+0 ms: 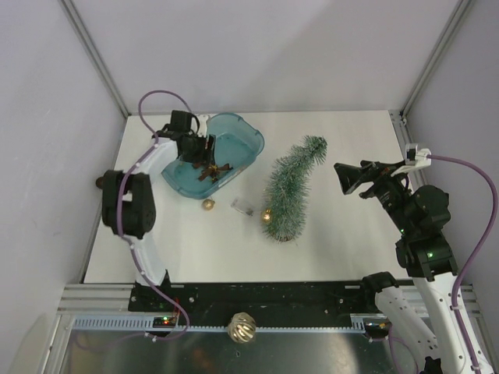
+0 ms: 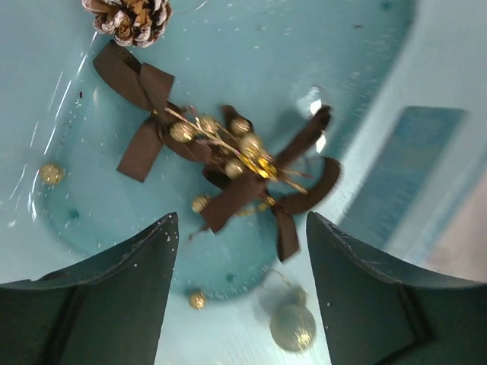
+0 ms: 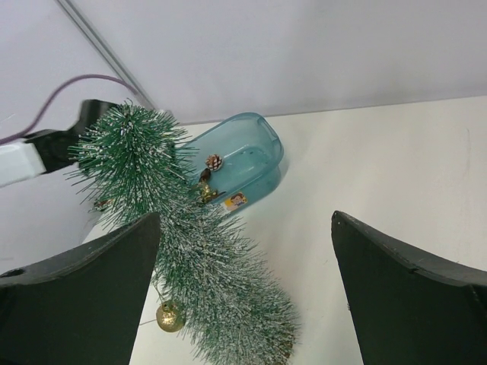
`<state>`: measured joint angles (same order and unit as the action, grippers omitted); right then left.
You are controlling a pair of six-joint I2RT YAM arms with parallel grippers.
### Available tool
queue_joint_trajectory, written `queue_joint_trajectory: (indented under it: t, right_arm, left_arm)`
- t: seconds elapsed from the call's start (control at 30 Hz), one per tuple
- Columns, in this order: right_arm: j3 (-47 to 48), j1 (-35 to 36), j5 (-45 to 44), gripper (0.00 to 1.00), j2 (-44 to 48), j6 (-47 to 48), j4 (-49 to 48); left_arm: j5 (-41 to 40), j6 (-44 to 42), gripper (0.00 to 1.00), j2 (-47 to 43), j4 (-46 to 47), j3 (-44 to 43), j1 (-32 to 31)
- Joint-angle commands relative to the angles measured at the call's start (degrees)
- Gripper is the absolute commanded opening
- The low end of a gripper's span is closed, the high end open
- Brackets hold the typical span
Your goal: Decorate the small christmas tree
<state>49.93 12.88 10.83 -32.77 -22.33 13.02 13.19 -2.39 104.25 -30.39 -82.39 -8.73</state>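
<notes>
The small christmas tree (image 1: 290,195) lies on its side on the white table, tip toward the back. In the right wrist view the tree (image 3: 198,258) stretches above and to the right of the left finger. A gold bauble (image 1: 267,217) rests against its lower branches. My left gripper (image 1: 204,156) hangs open inside the teal tub (image 1: 234,144), over a brown ribbon ornament (image 2: 228,163) with gold beads, and holds nothing. A pine cone (image 2: 131,17) also lies in the tub. My right gripper (image 1: 347,178) stands wide open and empty, right of the tree.
Another gold bauble (image 1: 208,204) and a small clear piece (image 1: 243,206) lie on the table in front of the tub. A larger gold ball (image 1: 242,328) sits on the metal frame between the arm bases. White walls close in the table on three sides.
</notes>
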Motion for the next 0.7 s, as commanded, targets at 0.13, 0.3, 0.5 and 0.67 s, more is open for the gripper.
queue_joint_trajectory:
  t: [0.13,0.3,0.5,0.67]
  right_arm:
    - [1.8,-0.4,-1.7,0.99,0.3,1.1,1.8]
    - [1.8,-0.5,-1.6,0.98,0.3,1.0,2.2]
    - [2.1,-0.4,-1.3,0.98,0.4,0.5,2.5]
    - [3.3,-0.4,-1.1,0.98,0.2,0.8,3.4]
  left_arm:
    - [-4.7,0.2,0.69,13.6,-0.9,-11.6,1.5]
    - [-4.0,0.6,0.65,18.4,-0.9,-15.6,1.6]
    - [0.6,0.2,0.25,20.4,-0.9,-16.6,1.6]
    - [3.6,0.1,0.14,16.3,-0.9,-14.0,1.6]
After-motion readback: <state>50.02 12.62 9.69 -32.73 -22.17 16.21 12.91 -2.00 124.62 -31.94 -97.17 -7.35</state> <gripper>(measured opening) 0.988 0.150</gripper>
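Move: The left hand hangs open over the blue box. The dark bow's wired middle lies about 6 cm ahead of it, straight in line and some 8 cm below. The pine cone lies some 12 cm ahead and 1 cm left, a second brown ribbon 8 cm ahead and 4 cm left, both at box-floor height. The loose gold ball, outside the box, lies 6 cm back and 1 cm left. From the right hand, the bow is roughly 26 cm ahead, 38 cm left and 33 cm below. The left hand sinks about 7.5 cm into the blue box while reaching some 5.5 cm forward, most of the drop coming first, with the fingers tipping slightly steeper as they near the dark bow. Down beside the bow, it eases to a near stop and the fingers close from about three-quarters open to almost shut, pinching the bow at its middle where the gold wire and berry stems meet. ##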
